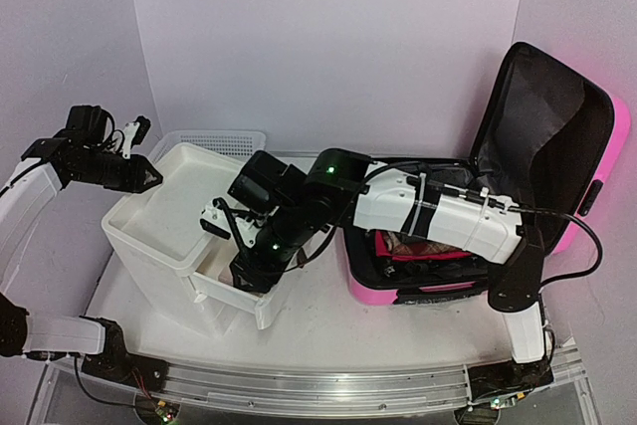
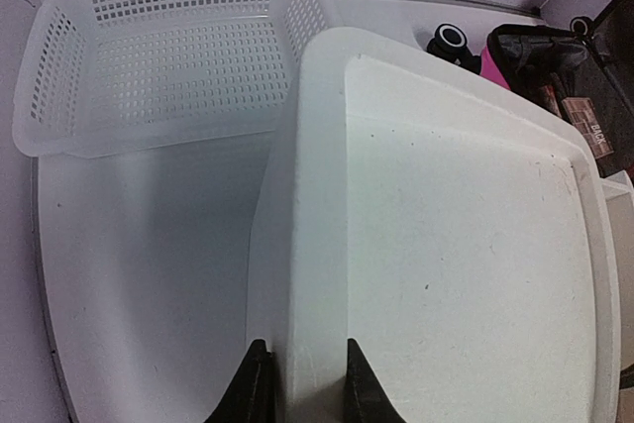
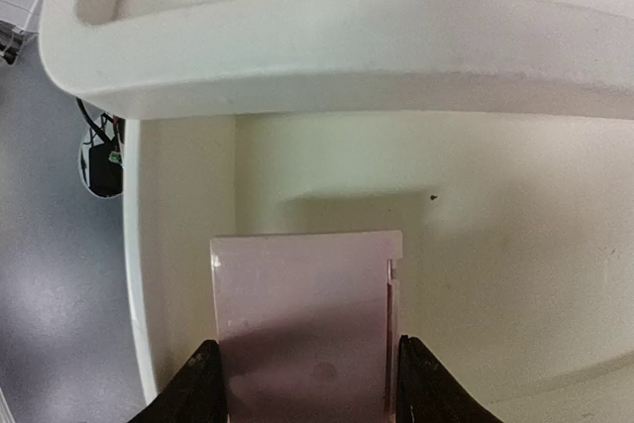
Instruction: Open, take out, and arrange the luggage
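The luggage point(image 1: 595, 136), a glossy pink hard-shell suitcase, lies open at the right, its black-lined lid point(image 1: 537, 121) standing upright and dark and red items inside. A corner of it shows in the left wrist view as luggage point(image 2: 555, 56). My right gripper point(image 1: 249, 268) reaches left into the open drawer point(image 1: 231, 296) of the white drawer unit point(image 1: 169, 211). It is shut on a pale pink flat box point(image 3: 302, 309), held between its fingertips point(image 3: 307, 342) over the drawer floor point(image 3: 495, 264). My left gripper point(image 1: 151, 174) is shut on the raised rim of the unit's top point(image 2: 315, 245), one finger on each side point(image 2: 302, 349).
A white mesh basket point(image 2: 168, 47) stands behind the drawer unit at the back left, seen in the top view as the basket point(image 1: 214, 138). A black suitcase wheel point(image 2: 452, 39) is near the unit's far corner. The right arm's cable loops beside the luggage point(image 1: 587, 246).
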`<state>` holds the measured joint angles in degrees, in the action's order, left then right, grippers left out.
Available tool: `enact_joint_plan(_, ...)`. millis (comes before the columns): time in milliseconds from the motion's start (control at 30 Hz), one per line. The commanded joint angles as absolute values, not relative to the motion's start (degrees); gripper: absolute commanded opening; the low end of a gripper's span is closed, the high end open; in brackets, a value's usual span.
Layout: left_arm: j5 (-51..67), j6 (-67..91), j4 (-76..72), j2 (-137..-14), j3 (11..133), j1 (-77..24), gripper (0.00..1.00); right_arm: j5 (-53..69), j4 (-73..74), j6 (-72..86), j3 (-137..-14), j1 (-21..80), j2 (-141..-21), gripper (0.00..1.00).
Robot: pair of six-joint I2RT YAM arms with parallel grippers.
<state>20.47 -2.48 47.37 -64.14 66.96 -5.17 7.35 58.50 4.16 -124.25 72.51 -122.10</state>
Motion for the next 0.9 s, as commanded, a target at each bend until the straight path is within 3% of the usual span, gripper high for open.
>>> enact_joint_plan(0, 30.80, 4.66, 54.55, -65.76, 61.65, -5.42, 0.00, 2.51, 59.13, 1.04, -129.07, 72.73, -123.74, 0.47)
enact_joint_plan(333, 30.79, 4.94, 54.52, -66.22, 61.97, -5.41, 0.00, -3.16, 60.02, 4.50, -135.15, 73.85, -129.73, 0.53)
enact_joint_plan(600, 30.57, 5.09, 54.49, -66.29, 62.03, -5.43, 0.00, -2.62, 61.24, 6.46, -135.86, 74.11, -125.90, 0.77)
enact_joint_plan(867, 30.28, 5.25, 54.50, -65.86, 62.32, -5.41, 0.00, -7.37, 61.93, 8.75, -131.90, 73.05, -114.75, 0.89)
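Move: The right hand still holds the pink palette over the near end of the open drawer; its spot on the drawer floor lies about 6 cm below, 2 cm ahead and 4 cm left. The drawer handle is some 12 cm right and 6 cm ahead, the cabinet top's middle about 12 cm left and 13 cm ahead. From the left hand, the palette's spot lies roughly 15 cm back, 15 cm right and 11 cm below. Right hand sinks about 3 cm and forward into the drawer, opens off the palette, then rises as far. ##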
